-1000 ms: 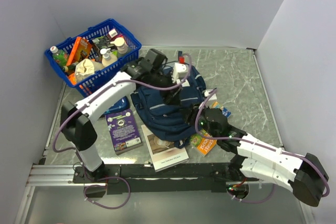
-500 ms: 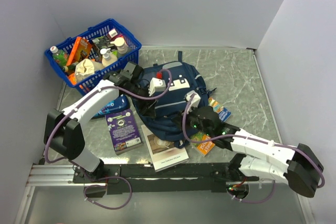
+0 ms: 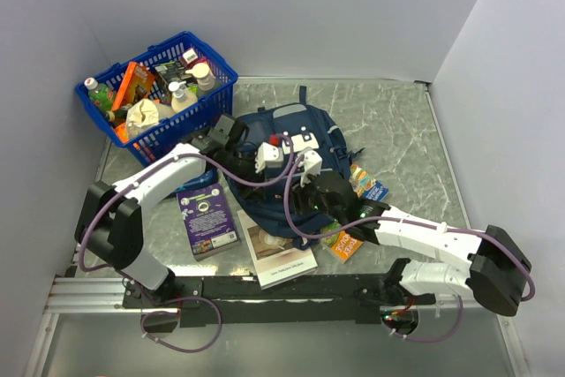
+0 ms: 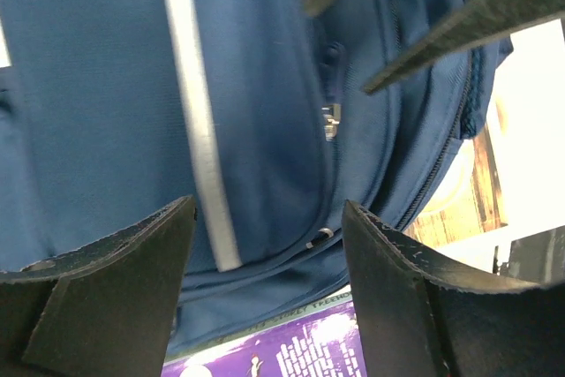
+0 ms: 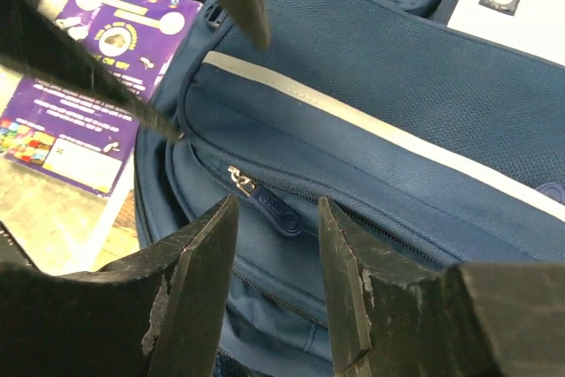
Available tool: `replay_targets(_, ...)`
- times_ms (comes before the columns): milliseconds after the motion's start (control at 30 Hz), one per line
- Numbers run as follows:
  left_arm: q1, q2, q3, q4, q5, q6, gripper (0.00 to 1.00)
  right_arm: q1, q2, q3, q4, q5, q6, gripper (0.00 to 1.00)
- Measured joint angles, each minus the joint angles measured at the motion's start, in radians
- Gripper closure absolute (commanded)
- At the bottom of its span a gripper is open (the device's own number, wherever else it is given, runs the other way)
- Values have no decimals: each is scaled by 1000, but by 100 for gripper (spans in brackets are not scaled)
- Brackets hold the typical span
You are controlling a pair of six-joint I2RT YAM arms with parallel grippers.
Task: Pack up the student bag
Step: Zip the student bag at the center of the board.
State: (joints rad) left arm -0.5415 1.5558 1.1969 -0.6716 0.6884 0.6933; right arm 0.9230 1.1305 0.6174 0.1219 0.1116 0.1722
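The student bag, navy blue with a pale stripe, lies flat in the middle of the table. Both grippers hover low over its near left part, fingers pointing towards each other. My left gripper is open, with the bag's fabric, a zip seam and the edge of the purple book below it. My right gripper is open, its fingers either side of a blue zip pull on the bag without closing on it. Nothing is held.
A blue basket full of bottles and packets stands at the back left. A purple book, a small blue pencil case, a white book and an orange packet lie round the bag's near side.
My left gripper came from over the bag's middle to its near left part, narrowing a little. My right gripper moved slightly left above the bag, over the zip pull.
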Motion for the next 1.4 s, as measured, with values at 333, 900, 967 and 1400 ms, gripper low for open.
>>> replay_targets(333,-20,8,-52,60,-24,46,49,0,12,8,-27,31,-5,54)
replay_targets(900,-51,26,-38,125,-64,16,99,-23,-10,8,-34,40,4,55)
replay_targets(967,-51,26,-26,113,-64,15,99,-34,-12,8,-34,27,-6,55)
replay_targets(1400,-50,26,16,54,-47,-19,99,-60,50,20,10,-61,-53,55)
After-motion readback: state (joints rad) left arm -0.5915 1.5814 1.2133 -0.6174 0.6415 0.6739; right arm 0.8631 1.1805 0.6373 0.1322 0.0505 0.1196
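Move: The bag's fabric lip beside the zip lies about 1 cm ahead of the left hand, 2 cm to its right and 2 cm below. The zip pull is some 7 cm to that hand's right, 1 cm back and 3 cm below; the purple book, about 11 cm to its left, 8 cm back and 10 cm below. From the right hand the pull lies roughly 2 cm ahead, 5 cm left and 3 cm below. Left hand sinks 2 cm, pinches the lip, lifts it about 1.5 cm; right, still half-open, edges 1.5 cm forward. ##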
